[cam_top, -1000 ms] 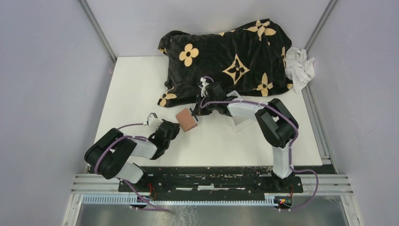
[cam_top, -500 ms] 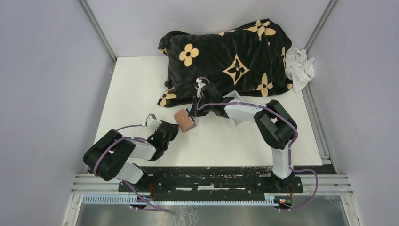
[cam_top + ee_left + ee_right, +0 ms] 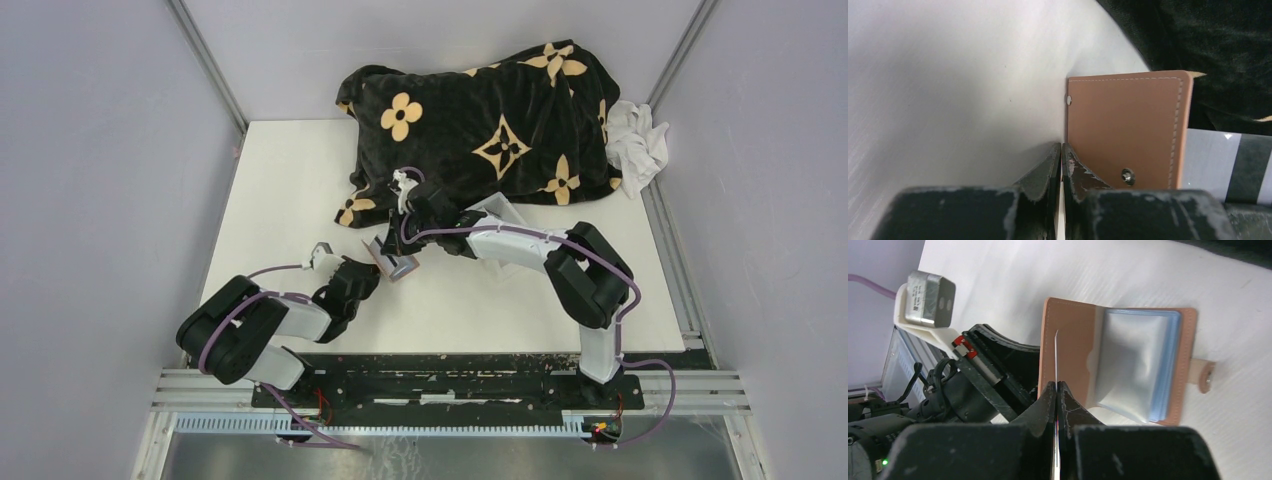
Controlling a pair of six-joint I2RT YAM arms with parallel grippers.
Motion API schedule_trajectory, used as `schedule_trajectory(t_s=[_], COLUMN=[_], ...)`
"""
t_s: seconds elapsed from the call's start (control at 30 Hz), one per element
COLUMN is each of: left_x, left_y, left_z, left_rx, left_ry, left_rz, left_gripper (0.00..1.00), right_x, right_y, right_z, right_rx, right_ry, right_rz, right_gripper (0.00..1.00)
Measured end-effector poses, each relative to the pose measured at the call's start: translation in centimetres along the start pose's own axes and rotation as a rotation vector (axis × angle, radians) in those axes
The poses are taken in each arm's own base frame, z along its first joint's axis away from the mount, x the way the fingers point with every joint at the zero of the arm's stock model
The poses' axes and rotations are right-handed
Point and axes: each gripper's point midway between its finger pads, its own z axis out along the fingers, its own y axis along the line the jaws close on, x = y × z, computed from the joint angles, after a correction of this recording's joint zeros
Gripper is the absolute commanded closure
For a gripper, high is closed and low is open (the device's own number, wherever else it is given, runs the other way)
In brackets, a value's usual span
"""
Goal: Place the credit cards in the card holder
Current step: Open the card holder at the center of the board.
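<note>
The brown leather card holder [image 3: 393, 260] lies opened near the middle of the table. Its tan flap [image 3: 1070, 345] and clear sleeves [image 3: 1133, 360] face the right wrist camera. My left gripper [image 3: 367, 272] is shut on nothing; its closed tips are against the holder's edge. My right gripper [image 3: 1056, 386] is shut on a credit card [image 3: 1055, 352], seen edge-on, its tip over the flap. From the left wrist the same grey card with a dark stripe [image 3: 1205, 160] shows behind the holder.
A black blanket with tan flower shapes [image 3: 480, 120] is heaped at the back of the table. A white cloth [image 3: 637, 140] lies to its right. A clear tray [image 3: 493, 208] peeks from under the right arm. Grey walls stand on both sides.
My right gripper has carried the card leftward to the card holder. The holder's cover has swung open, showing the clear sleeves, with the left gripper's closed tips against it.
</note>
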Motion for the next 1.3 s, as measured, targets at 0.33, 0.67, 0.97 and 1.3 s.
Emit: schedule_trajectory(t_s=[0.33, 0.67, 0.97, 1.3], left_x=[-0.1, -1.3, -2.0, -2.9], left_y=[0.9, 3.3, 4.4, 2.6], left_z=[-1.6, -5.4, -7.4, -8.0], left_rx=[-0.032, -0.102, -0.132, -0.121], left_ry=[0.034, 0.057, 0.065, 0.067], left_rz=[0.023, 0.064, 0.080, 0.092], left_gripper=[0.89, 0.88, 0.88, 0.90], right_x=[0.9, 4.3, 5.3, 4.4], right_y=[2.4, 1.0, 0.6, 0.9], right_z=[0.8, 3.5, 4.4, 4.5], right_rx=[-0.034, 0.002, 0.023, 0.026], right_ry=[0.019, 0.094, 0.107, 0.089], right_rz=[-0.037, -0.036, -0.057, -0.072], right_gripper=[0.99, 0.99, 0.99, 0.99])
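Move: The card holder, half open with its cover propped up on the left, lies about 3 cm ahead and 3 cm right of the left fingertips, at about their height. From the right hand, which already holds the striped card, it is some 3 cm back, 1 cm left and 9 cm below. The blanket's near left corner is roughly 6 cm ahead and 8 cm left of the right hand; the white tray lies 22 cm to its right and 1 cm ahead. The card holder is met by the right hand, which keeps its pinch on the card, swings about 3 cm left and back, then sinks some 5 cm to the strap side and stays low there. The left hand, fingers still shut, comes away from the cover's lower corner, drawing back about 7 cm and left over 4 cm, then rises a few centimetres. ##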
